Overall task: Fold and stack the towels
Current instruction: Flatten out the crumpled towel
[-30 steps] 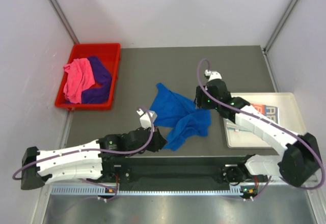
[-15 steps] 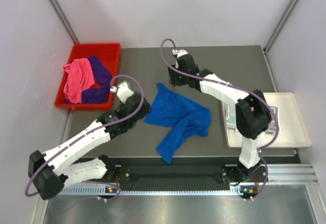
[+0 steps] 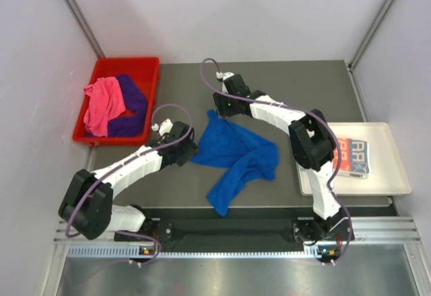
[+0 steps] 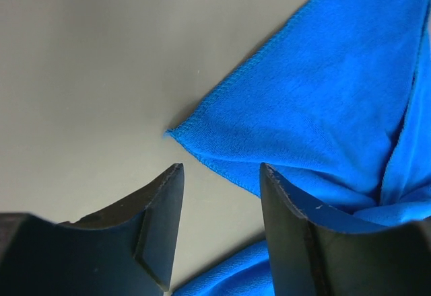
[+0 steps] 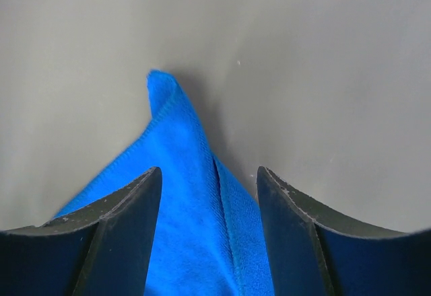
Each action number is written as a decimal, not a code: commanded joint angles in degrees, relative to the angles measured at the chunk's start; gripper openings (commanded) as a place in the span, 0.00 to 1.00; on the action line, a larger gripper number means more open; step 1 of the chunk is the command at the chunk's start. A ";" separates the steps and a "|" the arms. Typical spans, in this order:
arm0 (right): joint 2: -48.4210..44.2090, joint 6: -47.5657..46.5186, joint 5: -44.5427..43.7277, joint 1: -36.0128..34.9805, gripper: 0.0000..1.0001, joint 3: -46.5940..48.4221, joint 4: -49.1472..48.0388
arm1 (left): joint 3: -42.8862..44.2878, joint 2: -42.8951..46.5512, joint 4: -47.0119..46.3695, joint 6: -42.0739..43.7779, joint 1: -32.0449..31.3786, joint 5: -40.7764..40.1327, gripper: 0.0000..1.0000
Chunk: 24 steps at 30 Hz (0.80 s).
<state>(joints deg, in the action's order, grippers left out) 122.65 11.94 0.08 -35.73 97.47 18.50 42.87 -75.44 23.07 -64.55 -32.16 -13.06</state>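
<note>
A royal blue towel (image 3: pixel 236 151) lies crumpled on the grey table, one tail trailing toward the front edge. My left gripper (image 3: pixel 191 149) is open at its left corner. In the left wrist view the fingers (image 4: pixel 221 169) sit just short of that pointed corner (image 4: pixel 176 134), with bare table between them. My right gripper (image 3: pixel 225 109) is open over the towel's far corner. In the right wrist view its fingers (image 5: pixel 209 172) straddle the blue cloth (image 5: pixel 185 235) without pinching it. A pink towel (image 3: pixel 101 104) and a purple towel (image 3: pixel 133 104) lie bunched together. A folded cream towel with lettering (image 3: pixel 351 157) rests at the right.
The red bin (image 3: pixel 128 61) holding the pink and purple towels stands at the back left. The white tray (image 3: pixel 397 187) under the folded towel sits at the right edge. Both arms reach across the middle of the table. Walls close in the left, right and back.
The left arm swung from the front edge to the towel's left corner and opened. The right arm moved from beside the tray to the far corner. The towel's tail now lies stretched forward.
</note>
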 commanded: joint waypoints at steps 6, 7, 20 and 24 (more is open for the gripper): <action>-2.68 -0.96 0.19 0.66 0.58 -3.25 -3.29 | -1.21 -5.05 -7.33 -7.33 0.17 0.93 0.57; -3.03 -0.96 0.19 0.57 0.59 -3.51 -3.38 | -0.95 -5.85 -7.42 -7.69 0.17 0.93 0.57; -3.74 -1.13 0.19 1.18 0.59 -4.05 -3.47 | -0.68 -10.43 -7.52 -10.86 0.26 -1.26 0.24; -3.56 -1.40 0.54 1.18 0.59 -3.34 -3.39 | -0.95 -9.20 -6.55 -10.42 0.35 -1.00 0.00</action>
<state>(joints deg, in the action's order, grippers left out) 122.43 11.53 0.12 -35.03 93.03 17.08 41.95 -85.43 17.08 -74.24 -32.14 -13.10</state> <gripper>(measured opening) 0.586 0.038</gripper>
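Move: The blue towel's left corner lies about 5 cm below the left hand, 1 cm ahead and 1 cm right. From that hand, the towel's near tip is some 13 cm back and 8 cm right, its bunched part about 19 cm right and level. The far corner lies roughly 3 cm ahead of the right hand, 4 cm left and 6 cm down. Left hand sinks about 4 cm and pinches the towel's left corner; the open right hand sinks some 2.5 cm. ##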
